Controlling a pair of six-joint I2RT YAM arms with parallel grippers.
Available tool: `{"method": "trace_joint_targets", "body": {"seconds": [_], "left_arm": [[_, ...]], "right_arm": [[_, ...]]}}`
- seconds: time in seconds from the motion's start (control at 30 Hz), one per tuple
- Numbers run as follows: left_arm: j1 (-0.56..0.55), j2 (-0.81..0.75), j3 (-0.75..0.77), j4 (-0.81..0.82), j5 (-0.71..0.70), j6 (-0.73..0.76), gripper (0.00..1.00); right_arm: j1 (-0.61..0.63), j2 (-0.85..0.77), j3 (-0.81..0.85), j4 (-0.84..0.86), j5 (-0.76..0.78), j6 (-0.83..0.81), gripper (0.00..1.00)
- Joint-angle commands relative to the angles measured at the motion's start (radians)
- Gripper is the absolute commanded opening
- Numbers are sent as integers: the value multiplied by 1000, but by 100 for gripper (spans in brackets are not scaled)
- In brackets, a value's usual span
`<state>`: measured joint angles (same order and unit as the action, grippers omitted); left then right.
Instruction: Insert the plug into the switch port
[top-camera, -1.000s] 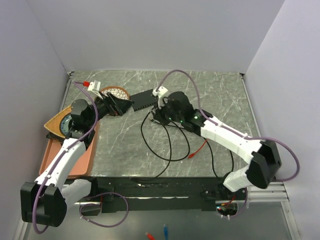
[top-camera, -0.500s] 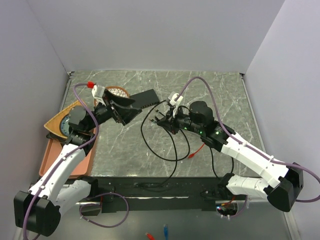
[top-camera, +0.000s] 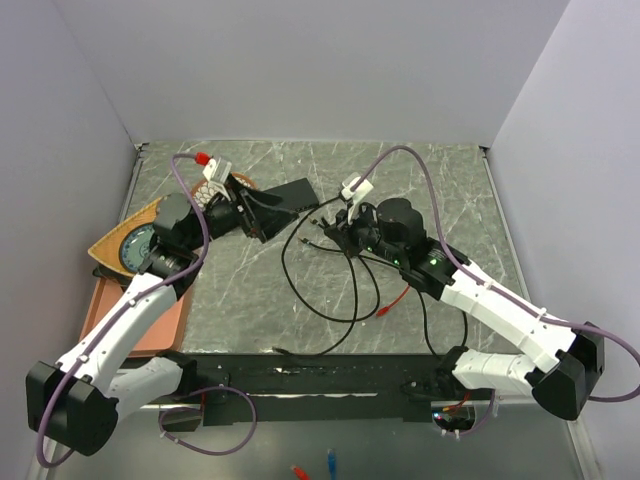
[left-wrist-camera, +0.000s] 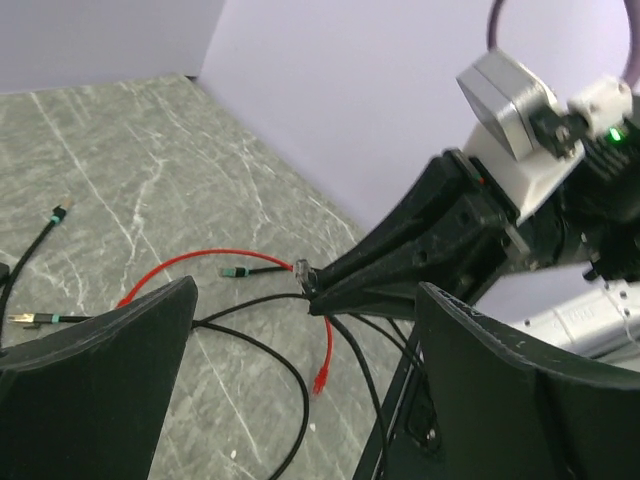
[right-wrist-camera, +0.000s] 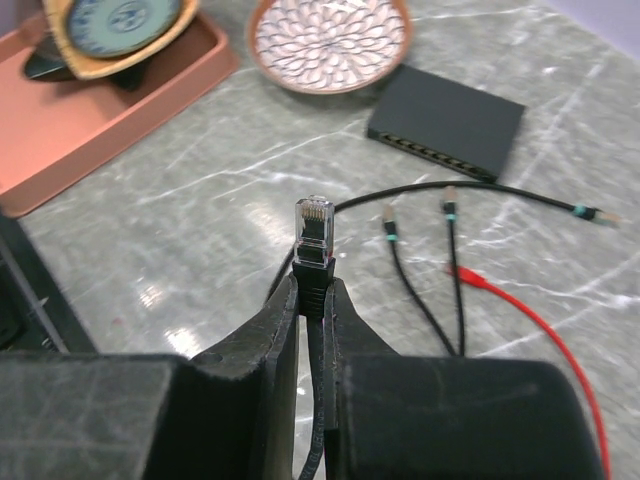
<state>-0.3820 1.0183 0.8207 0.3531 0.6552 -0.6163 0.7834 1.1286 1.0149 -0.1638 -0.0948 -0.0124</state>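
Observation:
The switch (right-wrist-camera: 447, 122), a flat matte-black box with a row of sockets along its near edge, lies on the marble table (top-camera: 430, 190); in the top view the switch (top-camera: 292, 194) sits at the back, left of centre. My right gripper (right-wrist-camera: 313, 290) is shut on the black boot of a cable, and its clear plug (right-wrist-camera: 313, 228) sticks out past the fingertips, pointing toward the switch but well short of it. My left gripper (top-camera: 256, 218) hovers just left of the switch with its jaws wide apart and nothing between them. The left wrist view looks at the plug (left-wrist-camera: 300, 270) held by the right gripper.
A round patterned dish (right-wrist-camera: 328, 40) sits left of the switch. A salmon tray (right-wrist-camera: 120, 95) holds a wooden dish (right-wrist-camera: 110, 28) at the left. Loose black cables with teal-banded plugs (right-wrist-camera: 390, 236) and a red cable (right-wrist-camera: 520, 300) trail across the table's middle.
The right arm has drawn back from the switch toward the right, keeping the plug in its grip. The left gripper has moved up toward the right, beside the switch, still open.

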Motion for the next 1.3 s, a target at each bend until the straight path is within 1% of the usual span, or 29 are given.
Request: {"method": "trace_joint_targets", "body": {"seconds": [0.0, 0.07, 0.17, 0.27, 0.3, 0.33, 0.43, 0.6, 0.63, 0.7, 0.77, 0.8, 0.9, 1.0, 1.17, 1.27], "left_arm": [[-17, 26, 101, -107, -104, 7, 97], [-29, 43, 124, -131, -106, 12, 96], [-43, 69, 161, -184, -147, 7, 92], [-51, 104, 201, -218, -169, -11, 87], [-51, 115, 215, -253, -167, -17, 85], [-55, 138, 228, -272, -167, -22, 83], [-63, 179, 279, -336, -164, -26, 81], [-75, 227, 336, -405, -167, -28, 78], [-78, 247, 354, -439, -167, -23, 78], [-81, 276, 363, -451, -155, -20, 78], [-83, 296, 373, -447, -128, -20, 75], [-84, 311, 373, -442, -105, -23, 72], [-92, 335, 385, -448, -103, -20, 70], [-104, 354, 402, -468, -120, -11, 70], [-107, 358, 394, -433, -114, -26, 67], [-110, 353, 390, -405, -111, -40, 51]], "right_arm": [[33, 14, 73, 1, 133, -3, 0], [46, 26, 80, 0, 161, -9, 0], [83, 49, 102, -6, 245, -18, 0], [141, 88, 131, -20, 366, -47, 0], [157, 97, 140, -14, 413, -61, 0], [192, 115, 148, -14, 491, -72, 0], [229, 151, 172, -8, 614, -103, 0], [266, 198, 212, 0, 720, -136, 0], [267, 204, 217, 1, 727, -146, 0], [270, 214, 225, 7, 738, -152, 0], [277, 223, 231, 13, 760, -161, 0], [277, 235, 237, 14, 767, -165, 0], [281, 252, 254, -2, 791, -164, 0], [284, 249, 251, 6, 767, -169, 0], [292, 260, 261, -6, 764, -172, 0], [294, 260, 255, -3, 754, -173, 0]]}}
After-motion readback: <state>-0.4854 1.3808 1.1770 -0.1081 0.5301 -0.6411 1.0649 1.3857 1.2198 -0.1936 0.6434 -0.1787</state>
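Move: The clear plug, held in the right fingers, sits about 7 cm to the left hand's right, 1 cm ahead and some 5 cm lower. From the left hand, the switch is about 20 cm ahead, level sideways and 32 cm below; two loose plugs lie 12 cm ahead, 4 cm right and 33 cm below. From the right hand, the plug is 2 cm ahead, 2 cm left and 1 cm lower; the open left fingers are 9 cm left, 1 cm ahead and 4 cm higher. Forward first, then mostly down, the left hand closes in on the held plug, ending about 5 cm farther forward, 5 cm right and 6 cm lower; its wrist turns over 25 degrees and its gap narrows to just over half. The right hand keeps its pinch, easing 3 cm forward and swinging some 20 degrees clockwise while its fingertips lift. Whether the left fingers touch the plug can't be seen. ##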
